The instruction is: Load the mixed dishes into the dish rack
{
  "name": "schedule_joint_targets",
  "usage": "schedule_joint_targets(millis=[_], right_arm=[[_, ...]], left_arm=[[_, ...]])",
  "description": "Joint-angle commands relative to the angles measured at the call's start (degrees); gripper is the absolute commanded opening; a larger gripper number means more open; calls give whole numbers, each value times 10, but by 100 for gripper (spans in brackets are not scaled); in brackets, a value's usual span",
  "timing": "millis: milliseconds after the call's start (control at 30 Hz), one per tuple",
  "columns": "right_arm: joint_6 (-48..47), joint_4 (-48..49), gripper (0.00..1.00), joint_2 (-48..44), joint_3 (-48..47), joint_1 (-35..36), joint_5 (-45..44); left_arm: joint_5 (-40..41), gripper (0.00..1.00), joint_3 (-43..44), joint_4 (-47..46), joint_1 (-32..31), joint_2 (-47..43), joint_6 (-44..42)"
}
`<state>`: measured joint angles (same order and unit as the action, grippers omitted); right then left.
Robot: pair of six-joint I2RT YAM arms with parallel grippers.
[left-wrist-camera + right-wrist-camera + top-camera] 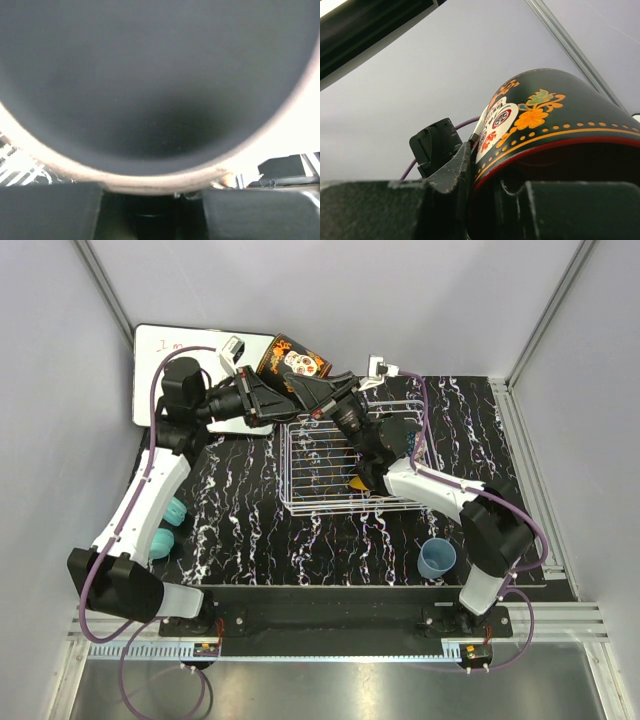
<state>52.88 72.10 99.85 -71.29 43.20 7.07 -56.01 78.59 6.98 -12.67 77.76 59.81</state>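
Note:
The black mug (291, 361) with a red inside and orange flowers hangs in the air over the back left corner of the dish rack (330, 475), held between both arms. My right gripper (328, 392) is shut on its rim (555, 142), one finger inside the red mouth. My left gripper (262, 395) closes on the mug from the other side; its dark bottom (150, 90) fills the left wrist view just above the fingers (50, 212). A light-blue cup (437, 558) stands on the mat at the front right. A yellow plate (358, 483) shows in the rack under my right arm.
A whiteboard (165, 350) lies at the back left. Teal headphones (166, 530) sit beside my left arm. The marbled black mat (250, 530) covers the table, with grey walls on three sides.

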Motion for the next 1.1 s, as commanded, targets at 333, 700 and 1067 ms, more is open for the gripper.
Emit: schedule_joint_targets(millis=[333,700,1067], right_arm=[[62,26,42,-97,62,44,98],[67,-7,71,-148,138,2,102],[3,-173,96,-357,278,-64,88]], left_arm=[[7,0,26,-140,27,5,7],[13,0,88,-97,30,16,-42],[96,0,102,149,32,-14,-332]])
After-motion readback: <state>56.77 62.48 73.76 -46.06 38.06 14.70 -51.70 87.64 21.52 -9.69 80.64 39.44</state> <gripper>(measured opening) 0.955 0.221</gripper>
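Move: Between both hands hangs the black skull mug, its body some 6 cm ahead of each pinch. From the left hand the dish rack's middle lies about 8 cm ahead, 12 cm right and 35 cm below; the yellow plate in it is level ahead, 15 cm right and 33 cm down. The blue cup sits about 18 cm back, 29 cm right and 41 cm below the right hand. Handing the mug over, the right hand opens its nearly shut fingers almost fully and backs away about 7 cm right, 6 cm back and 4 cm down, out over the rack. The left hand keeps its pinch on the handle side, dips back a centimetre, then carries the mug forward and left, away from the right hand, tilting roughly 10 degrees. ##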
